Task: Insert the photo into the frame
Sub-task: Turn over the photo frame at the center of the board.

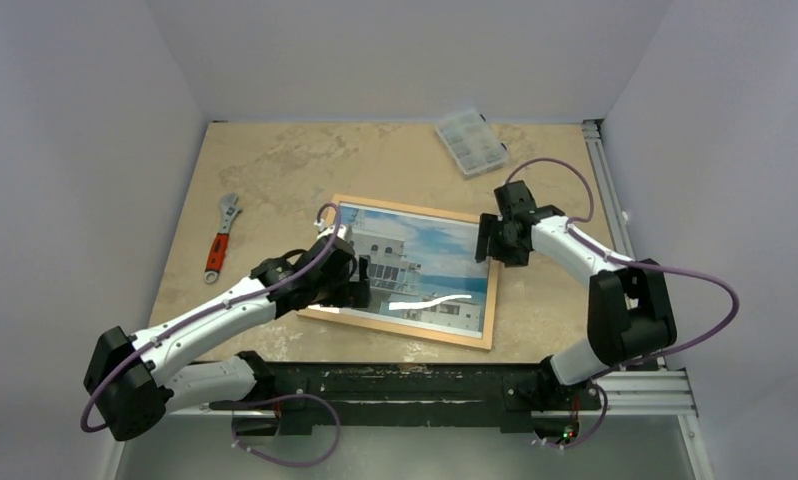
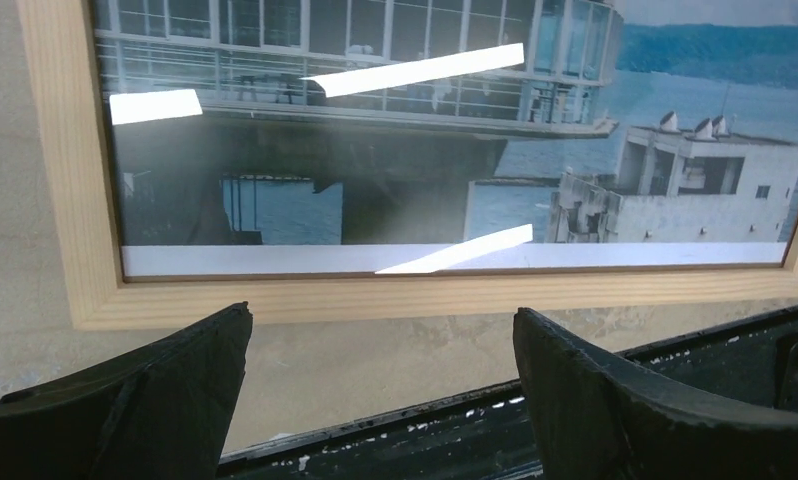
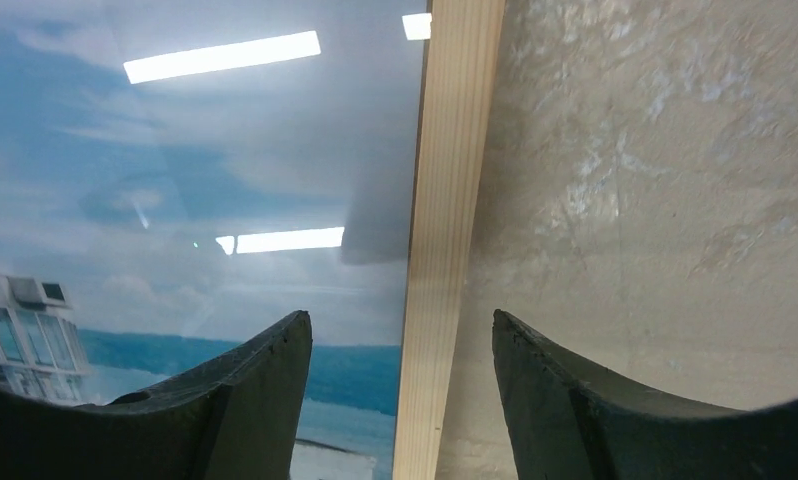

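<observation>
The frame (image 1: 405,330) of light wood lies flat on the table, and the photo (image 1: 425,265) of a white building, sea and sky shows behind its pane. My left gripper (image 1: 360,285) stands open over the frame's left end with nothing between its fingers. In the left wrist view the frame's rail (image 2: 375,293) and the photo (image 2: 575,150) lie just beyond that gripper (image 2: 382,320). My right gripper (image 1: 490,245) is open astride the frame's right rail (image 3: 450,200). In the right wrist view one finger of it (image 3: 400,325) is over the photo (image 3: 225,150) and the other over bare table.
A red-handled adjustable wrench (image 1: 221,238) lies at the left of the table. A clear plastic parts box (image 1: 470,140) sits at the back right. A black mounting rail (image 1: 405,385) runs along the near edge, and white walls close in the sides and back.
</observation>
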{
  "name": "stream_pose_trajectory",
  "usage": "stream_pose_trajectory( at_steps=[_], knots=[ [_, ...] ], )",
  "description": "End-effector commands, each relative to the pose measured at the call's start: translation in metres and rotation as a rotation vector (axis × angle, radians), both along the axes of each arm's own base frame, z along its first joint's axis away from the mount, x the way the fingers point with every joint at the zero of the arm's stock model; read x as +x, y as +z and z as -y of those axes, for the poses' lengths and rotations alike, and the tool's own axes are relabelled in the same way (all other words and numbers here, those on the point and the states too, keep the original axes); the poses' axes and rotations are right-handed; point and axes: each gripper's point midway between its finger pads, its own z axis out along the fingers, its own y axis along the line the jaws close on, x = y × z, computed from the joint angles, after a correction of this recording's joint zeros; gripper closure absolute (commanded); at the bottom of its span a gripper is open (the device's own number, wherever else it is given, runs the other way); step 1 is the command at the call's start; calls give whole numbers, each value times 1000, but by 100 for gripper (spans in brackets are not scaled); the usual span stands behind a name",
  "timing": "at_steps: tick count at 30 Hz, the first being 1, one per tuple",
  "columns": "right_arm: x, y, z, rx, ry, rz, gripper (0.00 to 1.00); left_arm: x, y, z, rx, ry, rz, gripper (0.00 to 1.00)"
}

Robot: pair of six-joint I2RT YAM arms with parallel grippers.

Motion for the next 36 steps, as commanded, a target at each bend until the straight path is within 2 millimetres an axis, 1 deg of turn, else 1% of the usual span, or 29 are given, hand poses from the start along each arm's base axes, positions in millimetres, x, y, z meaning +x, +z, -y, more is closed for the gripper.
stream_pose_trajectory(
  at_steps=[1, 4, 7, 10, 12, 14, 16, 19, 21, 23, 26, 28, 31, 33, 36],
  knots=[
    [-32, -10, -10, 79, 32, -64, 37, 12, 1, -5, -87, 14, -8, 0],
    [-47, -16, -15, 124, 30, -84, 39, 18, -2, -15, -134, 44, -20, 0],
    [-55, -23, -12, 115, 21, -104, 43, 19, -4, -22, -179, 61, -31, 0],
    [-55, -29, -7, 83, 21, -115, 53, 20, -6, -29, -207, 86, -36, 0],
    [-50, -29, -10, 91, 22, -110, 61, 20, -7, -31, -219, 96, -34, 0],
    [-42, -27, -9, 75, 16, -99, 73, 20, -6, -34, -224, 104, -31, 0],
    [-31, -23, -7, 57, 5, -85, 83, 21, -5, -37, -226, 115, -26, 0],
    [-10, -15, -6, 22, 10, -64, 94, 22, -4, -42, -227, 127, -19, 0],
    [2, -10, -2, -10, 3, -58, 98, 24, -3, -44, -237, 133, -18, 0],
    [13, -4, 2, -35, 6, -40, 99, 26, -4, -48, -246, 144, -23, 0],
    [25, 4, 11, -84, 0, -22, 100, 29, -10, -55, -252, 179, -46, 0],
    [30, 7, 18, -105, -5, -13, 100, 32, -13, -60, -261, 206, -61, 0],
    [34, 8, 22, -87, -13, -1, 97, 36, -18, -70, -256, 250, -70, 0],
    [37, 8, 23, -69, -16, 7, 85, 40, -21, -76, -248, 278, -78, 0],
    [34, 5, 23, -54, -15, -8, 70, 46, -29, -85, -228, 318, -97, 0]
  ],
)
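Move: Below and behind the right hand, the middle of the photo frame's right edge lies about 7 cm back, in line sideways and 4 cm down; the parts box is some 22 cm ahead of this hand and 5 cm to its left. For the left hand, the middle of the frame's left edge is about 8 cm left, 6 cm ahead and 10 cm below. The wrench lies roughly 27 cm left and 9 cm ahead of the left hand. Sinking and drawing back about 6 cm along the photo frame's right edge, the right hand closes its fingers and pinches that bar, then carries it some 7 cm forward, rising slightly and edging right. The left hand, wide open, travels about 8 cm left with some forward and down to come above the frame's left edge, rolling and turning counter-clockwise nearly 20 degrees. ##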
